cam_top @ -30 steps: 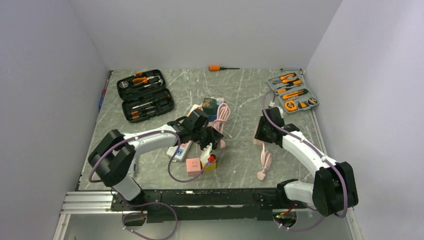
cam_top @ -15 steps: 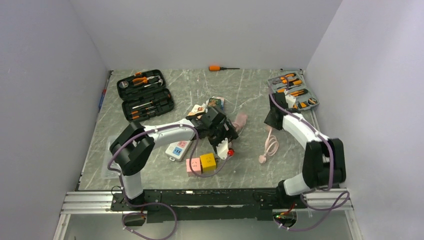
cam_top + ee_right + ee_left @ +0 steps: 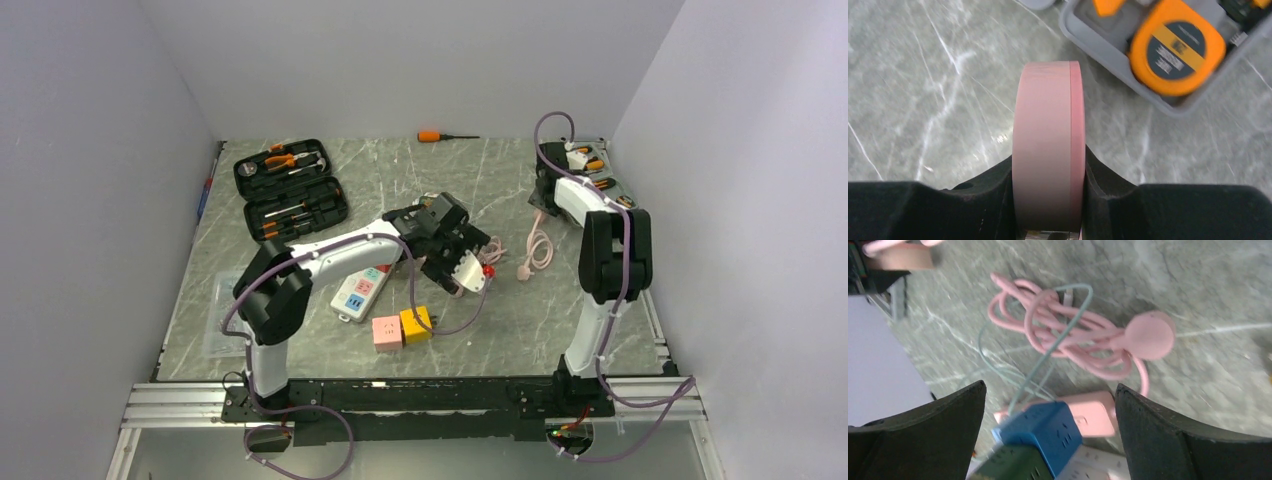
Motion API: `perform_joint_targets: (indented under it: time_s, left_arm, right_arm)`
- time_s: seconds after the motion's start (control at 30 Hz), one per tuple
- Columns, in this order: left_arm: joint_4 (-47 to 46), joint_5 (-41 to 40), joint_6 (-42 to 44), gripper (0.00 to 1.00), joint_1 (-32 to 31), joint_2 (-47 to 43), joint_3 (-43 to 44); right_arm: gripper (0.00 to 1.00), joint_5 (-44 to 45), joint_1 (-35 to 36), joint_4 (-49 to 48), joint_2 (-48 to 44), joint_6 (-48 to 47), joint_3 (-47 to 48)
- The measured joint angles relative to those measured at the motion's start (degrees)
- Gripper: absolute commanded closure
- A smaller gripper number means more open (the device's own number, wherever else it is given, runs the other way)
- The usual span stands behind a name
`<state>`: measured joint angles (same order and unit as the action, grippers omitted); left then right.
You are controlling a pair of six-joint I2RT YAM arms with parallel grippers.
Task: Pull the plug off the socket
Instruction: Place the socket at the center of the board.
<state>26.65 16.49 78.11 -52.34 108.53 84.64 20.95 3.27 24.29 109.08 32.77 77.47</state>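
A round pink plug [image 3: 1149,335] [image 3: 522,270] lies on the table at one end of a coiled pink cord [image 3: 1048,325] [image 3: 538,250], plugged into nothing. My left gripper [image 3: 1050,390] [image 3: 478,262] hangs open above a blue cube socket [image 3: 1048,427], which sits beside a green cube [image 3: 1008,465] and a flat pink socket block [image 3: 1093,412]; nothing is between its fingers. Far right, my right gripper [image 3: 1048,165] [image 3: 545,200] is shut on a thick pink block [image 3: 1048,145], held off the table next to the grey tool case [image 3: 1083,30].
A white power strip [image 3: 360,292] and pink [image 3: 386,332] and yellow [image 3: 416,322] cube sockets lie in front of the left arm. An open black tool case [image 3: 290,190] sits at the back left, an orange screwdriver [image 3: 440,135] by the back wall, and an orange tape measure [image 3: 1175,47] in the grey case.
My left gripper has opened while its arm swung right and away from me. My right arm has carried the pink block to the far right corner, dragging the pink cord and plug along.
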Motion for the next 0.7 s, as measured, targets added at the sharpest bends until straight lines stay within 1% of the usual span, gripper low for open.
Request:
perform_joint_targets:
  time_s: [0.03, 0.07, 0.1, 0.13, 0.2, 0.3, 0.43, 0.53, 0.57, 0.6, 0.7]
  left_arm:
    - [2.34, -0.48, -1.64, 0.0, 0.37, -0.52, 0.72]
    - [4.28, -1.07, -3.34, 0.01, 0.66, -1.14, 1.42]
    - [6.62, -1.95, -5.49, 0.01, 0.9, -1.88, 2.4]
    - [9.53, -3.15, -8.26, 0.01, 1.33, -2.89, 3.82]
    - [13.75, -4.37, -13.35, 0.01, 2.36, -5.14, 5.97]
    - [19.85, -4.04, -21.92, 0.01, 4.87, -9.53, 8.04]
    - [26.82, -3.1, -31.04, 0.01, 10.62, -15.1, 7.85]
    - [29.73, -2.54, -35.82, 0.01, 14.95, -19.39, 3.34]
    - [30.16, -2.23, -37.05, 0.01, 15.91, -20.98, 0.92]
    - [30.67, -1.88, -37.9, 0.01, 16.57, -22.67, -1.79]
    - [31.71, -0.87, -39.78, 0.01, 17.09, -27.52, -9.09]
  right_arm:
    - [0.93, -0.02, -0.09, 0.2, 1.86, -0.26, 2.23]
    - [0.84, -0.24, -0.11, 0.42, 3.48, -0.55, 4.13]
    - [0.68, -0.55, -0.13, 0.66, 4.92, -0.83, 5.86]
    - [0.6, -0.87, -0.13, 1.01, 6.01, -1.11, 7.15]
    - [0.4, -2.16, -0.13, 1.31, 6.88, -1.38, 8.07]
    - [0.3, -3.65, -0.07, 1.73, 6.49, -1.33, 7.54]
    - [0.23, -5.09, -0.02, 1.33, 3.43, -1.25, 3.13]
    - [0.19, -5.07, 0.61, 1.57, 0.31, -1.14, 0.33]
    - [0.16, -4.92, 0.9, 1.75, -1.14, -1.16, -0.44]
    - [0.14, -4.68, 1.36, 1.92, -2.97, -1.18, -1.22]
    - [0.12, -2.89, 4.11, 3.04, -10.4, -1.33, -3.1]
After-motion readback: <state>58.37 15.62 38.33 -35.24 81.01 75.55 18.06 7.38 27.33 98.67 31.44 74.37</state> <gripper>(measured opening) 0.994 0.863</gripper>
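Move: Some 16 cm to the left hand's left, 3 cm ahead and 9 cm below lies the middle of the white socket strip. The pink adapter is 6 cm left and 4 ahead, the pink coil 5 cm right and 2 ahead, and the yellow cube 9 cm left and 13 back. The right hand holds the pink disc; its table spot is about 4 cm ahead, 1 left and 3 below, with the tape measure 10 cm right and 2 ahead. Swinging left about 21 cm from the pink coil towards the socket strip, the empty left hand rises some 9 cm, then sinks and draws back, turning about 50 degrees counter-clockwise with fingers wide open. The right hand first eases the disc about 3 cm forward and slightly down, opens to let go beside the tool case, then backs off about 5 cm and rises, drifting left. ##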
